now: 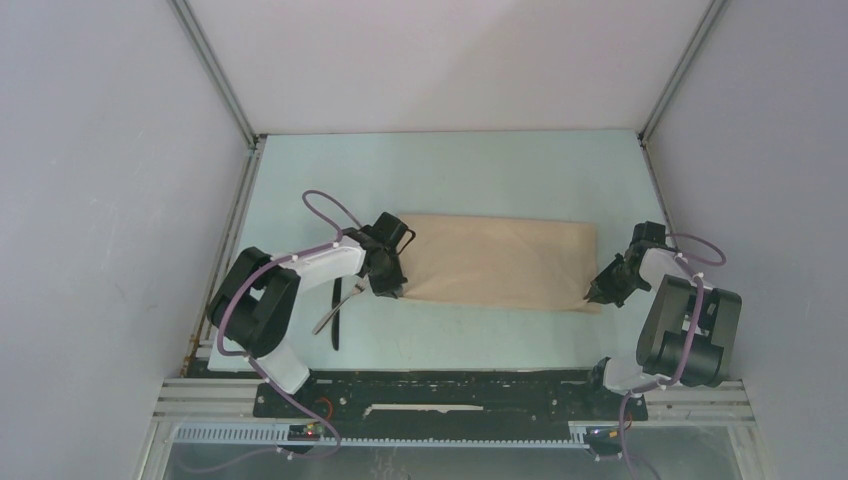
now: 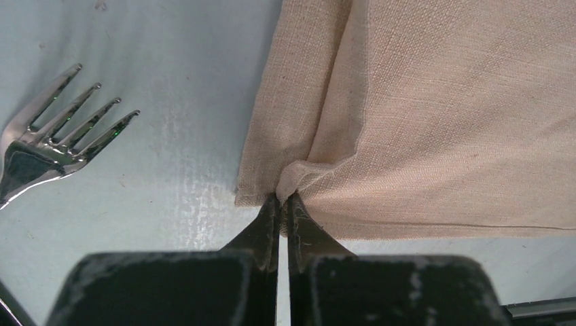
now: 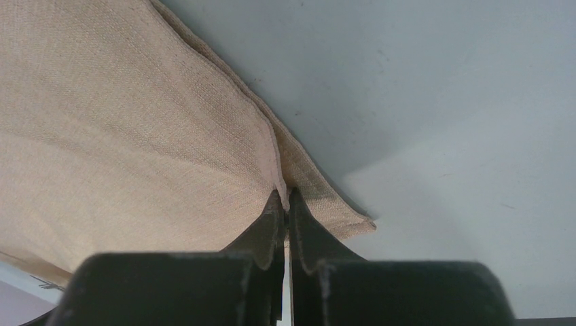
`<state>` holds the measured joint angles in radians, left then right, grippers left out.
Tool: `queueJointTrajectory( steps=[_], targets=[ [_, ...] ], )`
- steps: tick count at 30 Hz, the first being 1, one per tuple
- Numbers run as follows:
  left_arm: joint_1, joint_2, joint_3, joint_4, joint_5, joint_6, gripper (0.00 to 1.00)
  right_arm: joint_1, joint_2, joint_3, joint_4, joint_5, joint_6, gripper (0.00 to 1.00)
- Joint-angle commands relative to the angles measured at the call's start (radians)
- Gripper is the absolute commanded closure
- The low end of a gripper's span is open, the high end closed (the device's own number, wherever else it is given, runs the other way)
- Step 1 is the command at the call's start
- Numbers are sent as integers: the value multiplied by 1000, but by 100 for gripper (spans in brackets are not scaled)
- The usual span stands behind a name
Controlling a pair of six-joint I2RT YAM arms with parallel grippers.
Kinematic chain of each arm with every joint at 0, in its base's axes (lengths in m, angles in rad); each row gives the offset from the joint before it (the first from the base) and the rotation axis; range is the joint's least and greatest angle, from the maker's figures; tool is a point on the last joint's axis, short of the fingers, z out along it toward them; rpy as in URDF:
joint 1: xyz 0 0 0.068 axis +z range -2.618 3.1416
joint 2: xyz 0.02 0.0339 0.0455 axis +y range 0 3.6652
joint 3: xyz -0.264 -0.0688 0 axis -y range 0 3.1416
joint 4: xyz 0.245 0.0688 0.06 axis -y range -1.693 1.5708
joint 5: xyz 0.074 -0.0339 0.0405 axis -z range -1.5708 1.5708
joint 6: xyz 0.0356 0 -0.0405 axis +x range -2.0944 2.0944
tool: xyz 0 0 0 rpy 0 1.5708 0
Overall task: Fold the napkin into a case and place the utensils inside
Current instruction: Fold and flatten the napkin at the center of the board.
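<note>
The beige napkin [image 1: 500, 262] lies folded as a wide rectangle across the middle of the table. My left gripper [image 1: 388, 291] is shut on its near left corner, and a small pinch of napkin [image 2: 407, 122] bunches between the tips of that gripper [image 2: 285, 197]. At the near right corner my right gripper [image 1: 592, 295] is shut on the napkin [image 3: 122, 136] edge, its tips [image 3: 285, 197] clamped on the hem. A silver fork [image 1: 337, 306] and a black knife [image 1: 337, 325] lie left of the cloth, beside the left arm. The fork's tines [image 2: 68, 122] show in the left wrist view.
White walls and metal frame rails close in the pale blue table [image 1: 450, 170] on three sides. A black rail [image 1: 430, 385] with both arm bases runs along the near edge.
</note>
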<state>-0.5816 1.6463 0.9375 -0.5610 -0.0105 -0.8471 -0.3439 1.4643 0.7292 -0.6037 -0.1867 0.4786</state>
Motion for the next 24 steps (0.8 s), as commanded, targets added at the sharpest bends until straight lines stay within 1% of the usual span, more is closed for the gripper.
queueJointTrajectory(
  steps=[1, 6, 9, 10, 12, 13, 16, 18, 19, 20, 21, 22, 24],
  targets=[
    [-9, -26, -6, -20, -48, -4, 100, 3, -18, -7, 16, 38, 10, 99],
    [-9, -28, -8, -23, -49, -3, 100, 3, -20, -7, 14, 37, 10, 98],
    [-9, -46, -14, -40, -46, -13, 99, 2, -45, -6, 1, 38, 23, 82],
    [-9, -62, -17, -45, -37, -13, 94, 3, -63, -3, -17, 49, 35, 74],
    [-10, -93, -18, -70, -18, -12, 79, 10, -125, 16, -61, 84, 61, 66],
    [-12, -114, -21, -86, -12, -13, 73, 16, -159, 27, -85, 110, 76, 60],
    [-17, -192, -31, -124, 2, -8, 63, 46, -258, 52, -140, 181, 88, 43],
    [-17, -248, -26, -146, 3, 3, 57, 79, -303, 74, -158, 245, 72, 35],
    [-17, -275, -23, -148, 15, 10, 53, 95, -315, 87, -160, 254, 57, 32],
    [-18, -301, -21, -138, 36, 17, 50, 113, -322, 99, -162, 245, 44, 27],
    [-18, -321, -22, -116, 51, 24, 43, 127, -326, 104, -149, 207, 25, 23],
    [-18, -337, -23, -95, 61, 29, 32, 139, -322, 105, -130, 136, 5, 19],
    [-18, -352, -32, -45, 82, 27, 29, 142, -290, 104, -93, -7, -37, 11]
  ],
)
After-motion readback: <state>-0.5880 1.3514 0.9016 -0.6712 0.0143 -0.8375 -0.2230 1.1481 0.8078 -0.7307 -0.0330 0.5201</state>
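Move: Both hands pinch the near edge of the folded napkin just above the table. From the left hand, the napkin's middle lies some 22 cm right and 8 cm ahead; the fork is about 14 cm left and 2 cm back, and the knife beneath it about 15 cm left and 3 cm back. From the right hand, the napkin's middle is roughly 21 cm left and 9 cm ahead. Both grippers let go of the cloth's near corners, their fingers spreading from shut to well open. The left then backs off about 2 cm and lifts clear by some 6 cm; the right rises about 8 cm, its fingertips swinging forward and outward to the right by some 15 degrees. ##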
